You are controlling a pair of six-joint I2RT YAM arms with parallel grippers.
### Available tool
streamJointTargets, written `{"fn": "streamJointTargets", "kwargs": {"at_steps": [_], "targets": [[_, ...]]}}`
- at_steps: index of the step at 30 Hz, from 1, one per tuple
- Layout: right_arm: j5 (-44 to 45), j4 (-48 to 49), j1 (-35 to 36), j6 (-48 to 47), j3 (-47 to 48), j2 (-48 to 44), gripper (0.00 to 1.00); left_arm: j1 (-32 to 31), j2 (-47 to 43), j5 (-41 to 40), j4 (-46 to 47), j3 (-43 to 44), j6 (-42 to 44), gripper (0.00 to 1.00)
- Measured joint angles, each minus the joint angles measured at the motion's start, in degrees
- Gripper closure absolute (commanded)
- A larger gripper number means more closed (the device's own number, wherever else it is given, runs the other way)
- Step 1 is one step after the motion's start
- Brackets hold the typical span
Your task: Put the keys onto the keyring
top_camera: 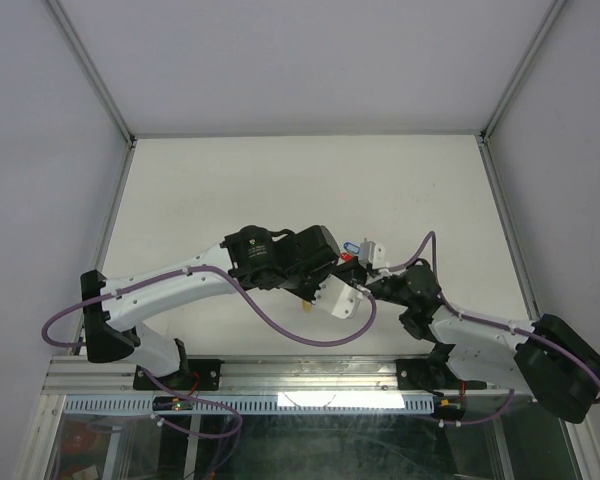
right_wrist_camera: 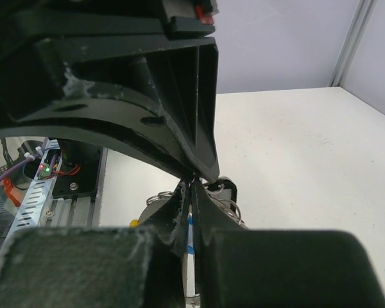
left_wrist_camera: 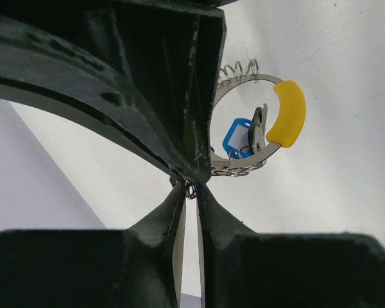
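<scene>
My left gripper is shut, its tips pinching a small wire loop at the edge of the keyring. The keyring is a silvery ring with spring-like coils and a yellow arc, held above the table. A key with a blue tag hangs inside it. My right gripper is shut tip to tip against the left one; I cannot tell what it pinches. Behind it show a coil of the keyring and a blue strip. In the top view both grippers meet by blue and red tags.
The white table stretches away behind the arms, closed in by pale walls and aluminium corner posts. A metal rail with the arm bases and purple cables runs along the near edge.
</scene>
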Motion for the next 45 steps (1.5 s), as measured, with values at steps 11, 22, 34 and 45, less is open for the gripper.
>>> {"fn": "streamJointTargets", "kwargs": {"at_steps": [11, 22, 34, 45], "targets": [[0.66, 0.28, -0.11, 0.02, -1.46, -4.74, 1.0, -0.02, -18.01, 2.19, 10.27, -13.2, -3.23, 0.75], [0.72, 4.98, -0.11, 1.31, -2.91, -7.15, 1.0, -0.02, -37.59, 6.32, 38.97, -37.24, -12.81, 0.7], [1.99, 8.2, -0.11, 3.04, -5.4, -10.58, 1.0, -0.02, -43.15, 0.26, 67.3, -50.56, -28.48, 0.38], [10.14, -38.34, -0.11, -12.5, 5.6, -24.74, 1.0, 11.87, -41.55, -7.41, 70.03, -50.53, -47.47, 0.23]]}}
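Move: The keyring's small end ring is right between both hands' closed fingertips, and the big ring hangs about 5 cm below both hands and some 2 cm back. On the table, roughly 20 cm below either hand, the red key lies about 9 cm ahead and 9 cm to the right of each hand. The blue key is about 2 cm beyond the red one and 1 cm farther right. Backing off to the left and up, the left hand opens to about three quarters and lets go of the keyring. It climbs some 7 cm in all while its down-pointing fingers swing up nearly level, facing forward-right, then sweeps about 8 cm forward and a little left, away from the keyring. The right hand keeps its pinch, rises 4 cm while drawing right and slightly back, then eases forward and down. ##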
